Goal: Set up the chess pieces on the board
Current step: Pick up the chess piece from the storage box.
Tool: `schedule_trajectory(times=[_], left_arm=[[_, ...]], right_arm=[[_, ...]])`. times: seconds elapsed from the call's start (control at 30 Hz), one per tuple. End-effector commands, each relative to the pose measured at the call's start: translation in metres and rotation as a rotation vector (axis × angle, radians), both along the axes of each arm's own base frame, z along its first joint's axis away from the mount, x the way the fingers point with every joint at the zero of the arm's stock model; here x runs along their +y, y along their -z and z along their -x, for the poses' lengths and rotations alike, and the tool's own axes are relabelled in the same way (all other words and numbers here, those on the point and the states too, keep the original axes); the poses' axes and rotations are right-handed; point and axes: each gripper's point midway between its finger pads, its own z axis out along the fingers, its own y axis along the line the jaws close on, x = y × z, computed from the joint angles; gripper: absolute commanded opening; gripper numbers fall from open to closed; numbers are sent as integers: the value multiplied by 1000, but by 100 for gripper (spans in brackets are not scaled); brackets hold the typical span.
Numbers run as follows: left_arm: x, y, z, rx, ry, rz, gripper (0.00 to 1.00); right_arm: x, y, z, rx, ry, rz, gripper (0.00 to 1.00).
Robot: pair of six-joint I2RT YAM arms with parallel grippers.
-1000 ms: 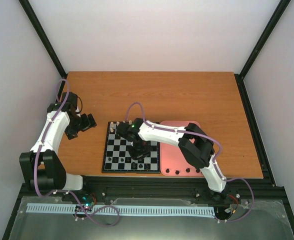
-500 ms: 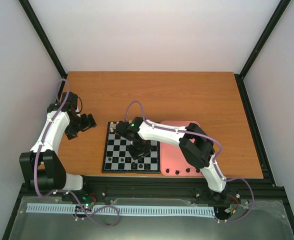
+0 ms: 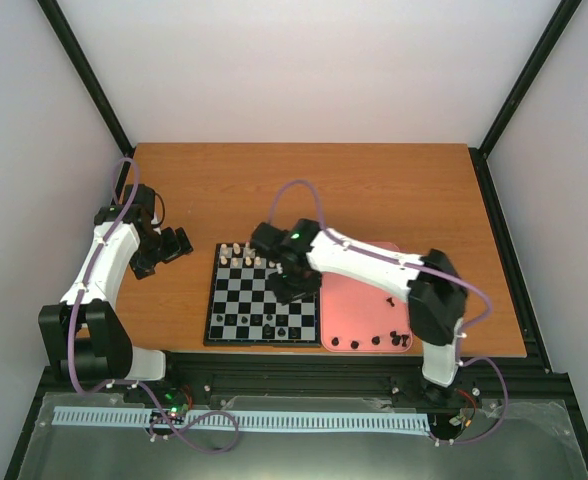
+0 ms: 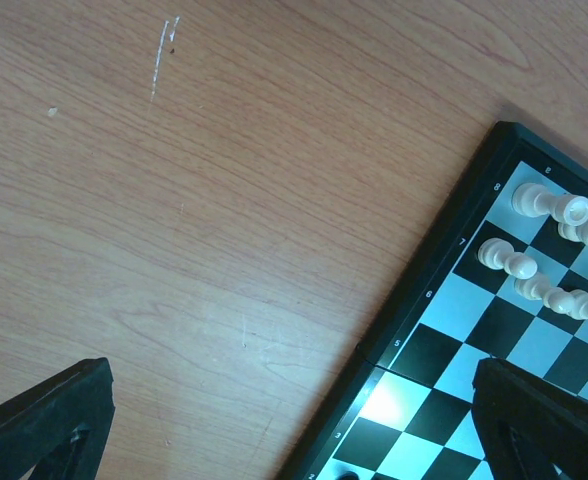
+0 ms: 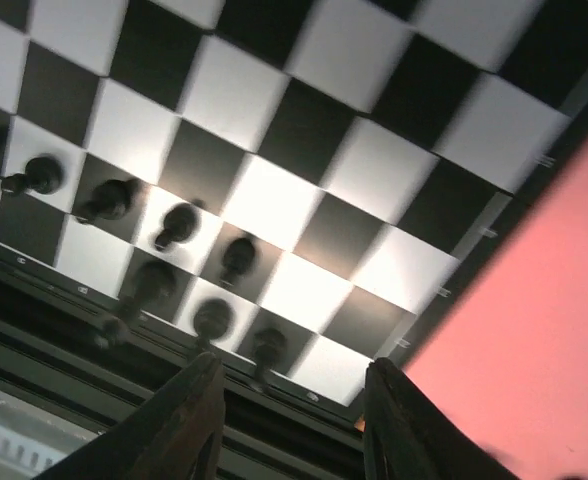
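The board [image 3: 236, 302] lies at the table's front middle. Cream-white pieces line its far rows, and several black chess pieces [image 3: 265, 327] stand on its near rows. My right gripper [image 3: 296, 285] hovers above the board's right side. In the right wrist view the right gripper [image 5: 292, 430] is open with nothing between its fingers [image 5: 189, 420]. Below it black chess pieces [image 5: 236, 258] stand on the board [image 5: 274, 120] near its front edge. More black pieces [image 3: 376, 340] lie on the pink tray. My left gripper [image 3: 169, 248] is open over bare table left of the board.
The pink tray [image 3: 359, 290] sits against the board's right edge, seen too as the pink tray [image 5: 534, 330]. The left wrist view shows wood table [image 4: 174, 200], the board's corner [image 4: 444, 300] and white pieces [image 4: 554, 210]. Black frame rails run along the table's front edge.
My right gripper opened, lifted off the board's front squares and moved back and right. Its elbow swung right, uncovering the tray's pieces. The left arm stayed still.
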Motion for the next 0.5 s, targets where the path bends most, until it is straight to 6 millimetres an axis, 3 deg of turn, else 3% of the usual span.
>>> schedule_trajectory(times=[0.0,0.17,0.27,0.47], left_arm=[[-1,-15,-8,-52,16,-7,100],[-3,-16,-9,-54,16,3,100],[-3,-14,-9,-49,17,7,100],[-5,-6,-8,-33,18,15,100]], right_arm=[[-68,-13,-19,-37,193,35,40],[-153,-1,-26,-42,412,89,40],[-192,12,-12,-17,494,152,40],[-225,41,32,90,568,223,40]])
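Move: The empty right hand is over the near right part of the board, and the next chess piece looks to be the front one of a cluster in the box's near right corner, about 25 cm to its right, 6 cm back and 9 cm below. Behind it, 2 cm nearer the base, stands a second cluster piece, and a lone box piece is about 4 cm to its left and 1 cm back. A far box piece lies 24 cm right and 3 cm ahead of this hand. From the left hand the aimed-at piece is roughly 54 cm right, 14 back and 11 below. The right hand sweeps fast to the right, some 21 cm, off the chessboard and over the pink storage box towards the near right cluster, first lifting a little and edging forward, then curving back and sinking about 4 cm from its high point. On the way the wrist turns some 30 degrees clockwise and leans over slightly, while the fingers stay partly open and empty, ending still short of the pieces and touching nothing. ##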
